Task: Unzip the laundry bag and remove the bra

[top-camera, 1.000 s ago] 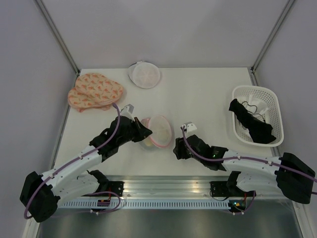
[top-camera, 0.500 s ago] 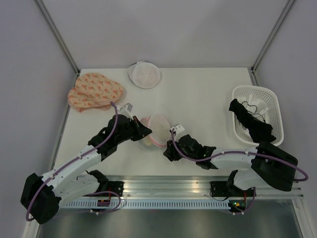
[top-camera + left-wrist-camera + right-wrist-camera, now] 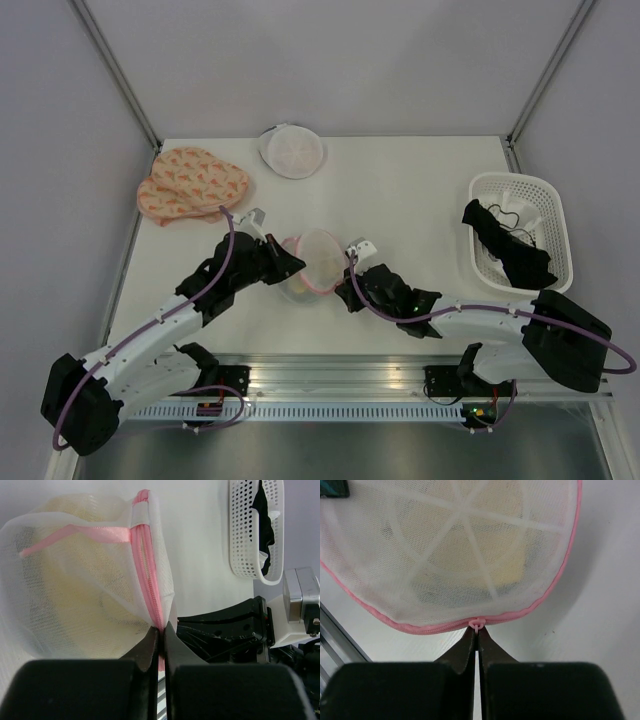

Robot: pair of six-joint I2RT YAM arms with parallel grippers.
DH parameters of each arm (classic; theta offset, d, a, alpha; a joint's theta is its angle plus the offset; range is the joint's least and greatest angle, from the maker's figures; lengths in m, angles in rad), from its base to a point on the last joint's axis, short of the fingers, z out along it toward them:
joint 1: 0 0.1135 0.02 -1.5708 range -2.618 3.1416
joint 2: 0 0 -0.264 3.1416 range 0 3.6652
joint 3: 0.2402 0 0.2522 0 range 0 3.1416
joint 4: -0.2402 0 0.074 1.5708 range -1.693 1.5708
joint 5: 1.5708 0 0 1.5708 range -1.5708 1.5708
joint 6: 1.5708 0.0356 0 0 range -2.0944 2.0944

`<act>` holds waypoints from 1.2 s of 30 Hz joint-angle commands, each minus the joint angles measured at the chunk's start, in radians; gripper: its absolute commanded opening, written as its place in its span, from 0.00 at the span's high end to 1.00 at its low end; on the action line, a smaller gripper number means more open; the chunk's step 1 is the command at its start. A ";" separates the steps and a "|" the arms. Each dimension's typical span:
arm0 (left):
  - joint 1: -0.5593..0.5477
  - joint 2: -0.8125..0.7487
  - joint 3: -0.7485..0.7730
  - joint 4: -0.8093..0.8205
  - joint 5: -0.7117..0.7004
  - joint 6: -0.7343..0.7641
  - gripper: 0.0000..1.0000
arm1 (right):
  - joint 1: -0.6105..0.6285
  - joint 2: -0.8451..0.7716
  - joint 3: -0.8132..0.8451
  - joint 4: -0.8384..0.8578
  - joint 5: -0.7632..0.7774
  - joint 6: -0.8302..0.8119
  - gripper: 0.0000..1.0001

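A round white mesh laundry bag [image 3: 316, 262] with a pink zipper sits near the table's front middle, with a pale yellow bra [image 3: 470, 555] showing through the mesh. My left gripper [image 3: 160, 632] is shut on the bag's pink zipper edge [image 3: 150, 587] at its left side [image 3: 290, 268]. My right gripper [image 3: 477, 630] is shut on the pink zipper pull [image 3: 477, 625] at the bag's right edge [image 3: 345, 288]. The zipper looks closed along the seam.
A second white mesh bag [image 3: 291, 150] lies at the back. An orange patterned bra [image 3: 190, 185] lies at the back left. A white basket [image 3: 520, 190] with black garments [image 3: 510, 250] stands at the right.
My right gripper has moved left and forward up to the bag's edge and shut on the zipper pull. The left gripper has stayed on the bag's left side.
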 commanded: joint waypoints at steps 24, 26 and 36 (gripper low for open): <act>0.066 0.383 0.263 0.161 -0.022 0.047 0.18 | 0.006 -0.180 0.049 -0.227 -0.129 0.034 0.99; 0.066 0.310 0.233 0.121 -0.036 0.023 0.18 | 0.009 -0.157 0.057 -0.202 -0.143 0.034 1.00; -0.066 0.072 -0.046 0.095 0.027 -0.151 0.18 | 0.016 -0.085 0.109 -0.118 -0.187 0.031 0.99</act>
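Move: The left gripper has the laundry bag's zipper pinched partway along; the zipper's far end lies about 8 cm ahead, 4 cm to the right and a little lower. The zipper's near end is some 7 cm to the left gripper's right, 1 cm back and 7 cm lower, in the closed right fingers. The bra sits inside the bag, roughly 10 cm under the left gripper and 2 cm ahead. From the right gripper, the far end is about 9 cm ahead, 3 cm left and 4 cm higher. Sweep the left gripper forward along the zipper about 9 cm, with some 4 cm to the right and a slight dip, then open its fingers wide to let go and bring it straight back nearly to where it began. Keep the right fingers shut on the zipper's near end, easing them back about 3 cm and up, first drifting right, then left again, with a slight counter-clockwise turn. ##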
